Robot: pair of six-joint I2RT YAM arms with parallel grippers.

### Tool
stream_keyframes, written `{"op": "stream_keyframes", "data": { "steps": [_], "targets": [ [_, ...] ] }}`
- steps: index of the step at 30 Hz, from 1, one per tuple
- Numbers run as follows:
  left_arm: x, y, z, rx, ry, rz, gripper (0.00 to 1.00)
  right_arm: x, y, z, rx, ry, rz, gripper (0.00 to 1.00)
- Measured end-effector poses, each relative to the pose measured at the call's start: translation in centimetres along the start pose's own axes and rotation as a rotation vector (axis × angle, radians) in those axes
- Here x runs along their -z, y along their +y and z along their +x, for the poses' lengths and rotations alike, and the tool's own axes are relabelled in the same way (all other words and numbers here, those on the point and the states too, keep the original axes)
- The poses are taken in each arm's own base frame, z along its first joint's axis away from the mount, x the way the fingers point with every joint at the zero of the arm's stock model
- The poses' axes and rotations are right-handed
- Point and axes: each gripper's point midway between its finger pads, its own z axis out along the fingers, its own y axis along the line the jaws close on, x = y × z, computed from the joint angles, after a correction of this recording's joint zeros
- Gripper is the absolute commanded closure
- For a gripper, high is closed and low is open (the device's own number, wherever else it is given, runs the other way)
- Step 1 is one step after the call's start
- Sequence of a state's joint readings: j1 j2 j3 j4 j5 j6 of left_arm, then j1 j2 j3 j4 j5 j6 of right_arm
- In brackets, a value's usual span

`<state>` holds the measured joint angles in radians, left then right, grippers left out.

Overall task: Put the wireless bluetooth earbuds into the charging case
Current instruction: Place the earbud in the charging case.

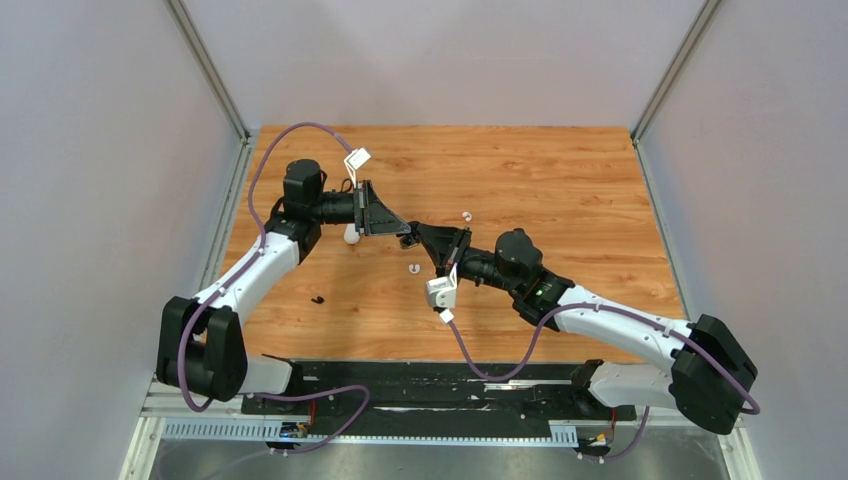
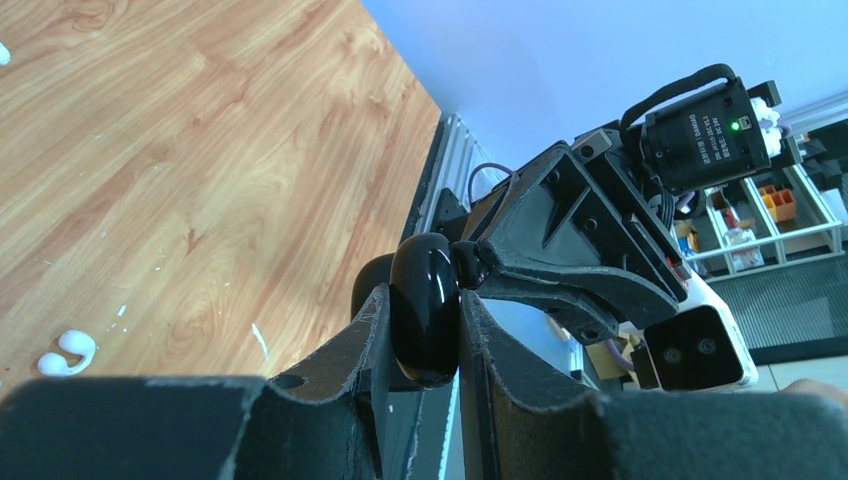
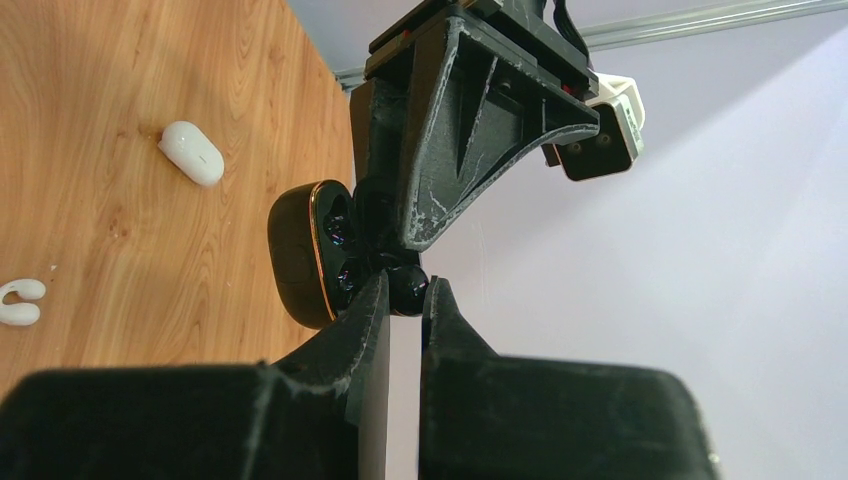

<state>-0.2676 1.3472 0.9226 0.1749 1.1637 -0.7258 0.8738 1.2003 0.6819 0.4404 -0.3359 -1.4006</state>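
Note:
My left gripper [image 2: 424, 300] is shut on a glossy black charging case [image 2: 425, 315] and holds it above the table; in the right wrist view the case [image 3: 298, 255] is open, with an orange rim and dark wells facing my right gripper. My right gripper [image 3: 405, 285] is shut on a tiny glossy black earbud [image 3: 407, 291], right at the case's open face. In the top view the two grippers meet tip to tip, left [image 1: 398, 230] and right [image 1: 420, 240]. Whether the earbud touches a well is hidden.
A white pebble case [image 1: 352, 235] lies under the left gripper; it also shows in the right wrist view [image 3: 190, 152]. White earbuds lie on the table [image 1: 466, 214] [image 1: 415, 268] [image 2: 68, 350] [image 3: 20, 302]. A small black earbud [image 1: 318, 299] lies nearer the left arm.

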Motion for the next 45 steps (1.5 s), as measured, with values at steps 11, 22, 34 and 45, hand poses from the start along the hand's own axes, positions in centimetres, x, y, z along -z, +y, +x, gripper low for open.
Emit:
{"op": "stream_keyframes", "data": {
  "steps": [11,22,34,45],
  "targets": [
    [-0.1,0.2,0.0,0.024,0.004,0.004,1.00,-0.1,-0.1,-0.1,0.016,-0.007,-0.016,1.00],
    [-0.3,0.3,0.0,0.052,0.015,0.028,1.00,0.1,0.0,-0.1,0.096,-0.013,0.017,1.00],
    [-0.4,0.5,0.1,0.080,0.023,0.032,1.00,0.1,0.7,-0.2,0.104,-0.025,-0.010,0.81],
    [-0.4,0.7,0.1,0.083,0.023,0.030,1.00,0.0,1.1,0.0,0.073,-0.018,-0.055,0.69]
  ]
}}
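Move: About 3 cm to the right hand's left and 2 cm lower is the open charging case's body; that hand already has the black earbud at the case. The left hand still grips the case near its lid, the body 1 cm to this hand's right and 2 cm below. From the right hand, the white earbuds lie some 6 cm ahead, 3 cm left, the white case 14 cm ahead, 17 cm left, both roughly 24 cm down on the table. Staying at the case with the earbud, the right hand tips its fingers up some 5 degrees, then opens them partway, easing their grip on the earbud as it sinks about 1 cm and tips partly back. The left hand keeps its hold on the case, slowly tilting it by about 5 degrees and dipping slightly. ##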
